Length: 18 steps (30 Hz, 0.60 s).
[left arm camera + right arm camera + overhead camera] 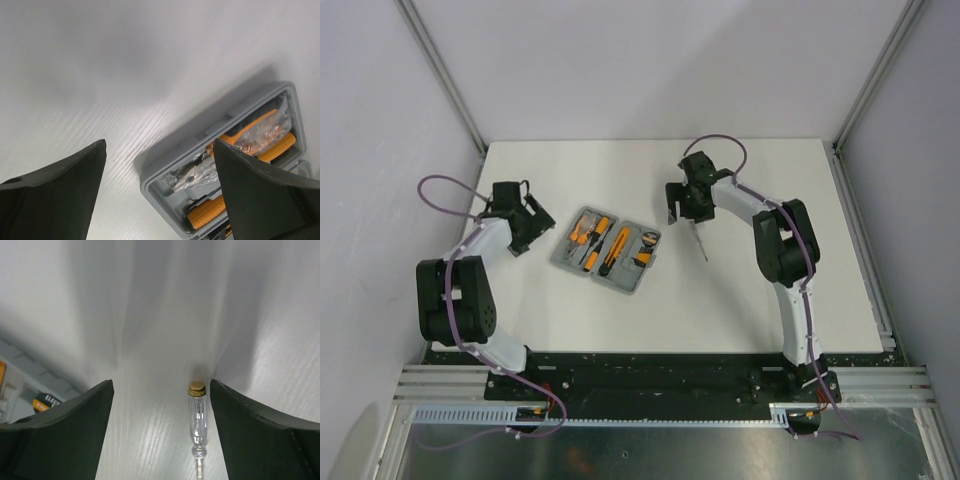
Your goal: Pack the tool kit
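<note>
The tool kit's grey case (607,249) lies open on the white table, with orange-and-black tools (592,240) in its slots. My left gripper (542,222) hovers open just left of the case. In the left wrist view the case's corner (150,181) shows between my fingers (265,200), with plastic-wrapped pliers (200,172) and an orange grip (207,214) inside. My right gripper (682,218) is open to the right of the case, above a clear-handled screwdriver (197,416) with a brass cap. That screwdriver (701,243) lies loose on the table, near my right finger (260,440).
The case's edge (30,375) and a tape measure (45,401) show at the left of the right wrist view. Aluminium posts (440,70) and grey walls bound the table at the back and sides. A rail (660,385) runs along the near edge.
</note>
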Each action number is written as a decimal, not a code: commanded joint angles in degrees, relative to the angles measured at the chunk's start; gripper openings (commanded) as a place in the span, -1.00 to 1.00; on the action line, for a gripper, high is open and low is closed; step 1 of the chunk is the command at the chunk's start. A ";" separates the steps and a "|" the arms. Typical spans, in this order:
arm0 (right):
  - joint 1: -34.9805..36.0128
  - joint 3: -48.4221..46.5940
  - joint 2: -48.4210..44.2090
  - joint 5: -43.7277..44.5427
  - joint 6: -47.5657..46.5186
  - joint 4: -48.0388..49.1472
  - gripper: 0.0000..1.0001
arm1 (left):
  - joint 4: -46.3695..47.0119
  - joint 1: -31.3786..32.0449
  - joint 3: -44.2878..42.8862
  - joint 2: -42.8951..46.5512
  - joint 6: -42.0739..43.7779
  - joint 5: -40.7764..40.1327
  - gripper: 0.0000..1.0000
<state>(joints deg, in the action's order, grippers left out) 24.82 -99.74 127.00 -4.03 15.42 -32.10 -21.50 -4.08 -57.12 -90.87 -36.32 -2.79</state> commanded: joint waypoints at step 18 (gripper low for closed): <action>5.48 9.79 -8.31 -4.36 1.71 0.28 0.59 | 2.43 -7.47 3.50 1.51 -8.83 -3.63 0.81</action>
<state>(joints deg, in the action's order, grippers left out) 30.28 -90.52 121.16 -8.29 15.77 -30.55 -20.08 -10.52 -53.76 -90.24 -43.11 -3.84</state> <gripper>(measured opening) 0.794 0.907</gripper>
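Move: The small clear-handled screwdriver's middle is about 5 cm back and 4 cm to the right of the right hand, some 2 cm below it; its capped end is right beside that hand's right finger. The black tape roll in the case is 8 cm to the right hand's left and 5 cm back; the open tool case's middle is some 18 cm to its left and 8 cm back. From the left hand, the screwdriver is roughly level ahead, 39 cm to the right and a few centimetres down. The right hand's right finger pushes the screwdriver's capped end leftward and back, the open hand staying low: first left and back, then almost straight back, about 6 cm back and under 4 cm left in all, turning slightly counter-clockwise. Its left finger comes up against the case's near corner. The left hand, open, draws about 4 cm left, away from the case, turning some 15 degrees counter-clockwise. ##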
